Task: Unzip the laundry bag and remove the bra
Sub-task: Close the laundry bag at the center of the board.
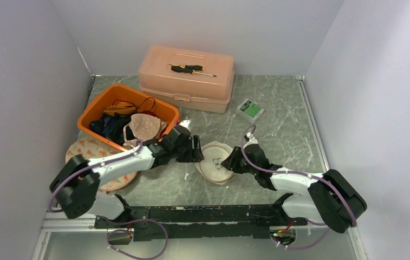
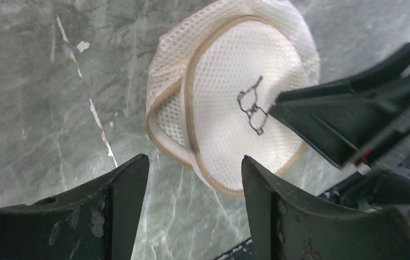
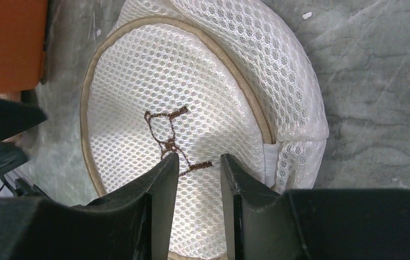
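Note:
The laundry bag (image 1: 216,162) is a round white mesh pouch with a tan rim, lying on the marble table between both arms. Its lid (image 3: 164,92) carries a brown stitched figure (image 2: 252,108). My right gripper (image 3: 198,160) is pressed onto the lid, its jaws part open over the mesh beside that figure. My left gripper (image 2: 194,179) stands open above the bag's near edge, with the rim and bare table in view between its fingers. In the left wrist view the lid's rim (image 2: 189,108) gapes away from the body. The bra is in the orange bin.
An orange bin (image 1: 99,108) with dark clothes and the beige bra stands at the left. A pink toolbox (image 1: 186,86) with a screwdriver (image 1: 192,69) is at the back. A green-and-white box (image 1: 249,110) lies behind the right arm. A patterned round pouch (image 1: 83,149) lies under the left arm.

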Available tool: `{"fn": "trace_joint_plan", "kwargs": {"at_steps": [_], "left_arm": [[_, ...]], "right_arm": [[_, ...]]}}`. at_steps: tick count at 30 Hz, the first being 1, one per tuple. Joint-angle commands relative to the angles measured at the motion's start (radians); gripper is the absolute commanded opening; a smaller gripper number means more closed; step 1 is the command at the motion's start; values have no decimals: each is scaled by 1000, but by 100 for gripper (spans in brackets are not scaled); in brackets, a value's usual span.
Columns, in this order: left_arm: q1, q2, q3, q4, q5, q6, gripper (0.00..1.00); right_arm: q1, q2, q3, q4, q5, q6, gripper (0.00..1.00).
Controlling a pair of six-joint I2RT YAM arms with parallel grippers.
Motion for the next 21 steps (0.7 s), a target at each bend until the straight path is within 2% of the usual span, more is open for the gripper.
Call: {"fn": "trace_joint_plan", "kwargs": {"at_steps": [1, 2, 4, 7, 9, 12, 21], "left_arm": [[-5, -149, -63, 41, 56, 18, 66], [-4, -162, -81, 92, 99, 20, 62], [-5, -144, -101, 223, 187, 27, 49], [-5, -33, -52, 250, 272, 26, 17], [-6, 39, -26, 277, 308, 23, 4], [-4, 104, -22, 318, 311, 13, 3], [-4, 235, 2, 284, 215, 11, 3]], "right_arm": [[0, -18, -20, -9, 75, 2, 38], [1, -24, -24, -11, 76, 3, 38], [0, -36, -30, -11, 77, 6, 38], [-2, -48, -35, -13, 77, 9, 38], [-1, -53, -37, -12, 77, 12, 37], [-1, -56, -42, -13, 78, 14, 36], [-2, -118, -58, -34, 97, 6, 37]]}}
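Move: The laundry bag lies with its middle about 7 cm to the right of the raised left hand, 2 cm back and 6 cm below. The orange bin's middle is some 23 cm left and 12 cm ahead of that hand, and the pink case about 22 cm ahead and 3 cm left. From the right hand the bag's middle is 3 cm left, level in reach and 1 cm lower, while the green-labelled box is 18 cm ahead and 9 cm right. Over the laundry bag's left rim the left hand first rises about 4 cm, shutting its wide-open fingers as it swings some 4 cm right, then sinks roughly 8 cm to bring the closed tips close over the zipper edge, edging slightly back and turning about 10 degrees clockwise. The right hand keeps its part-open fingertips resting on the bag by the glasses emblem, easing 1 cm right. ##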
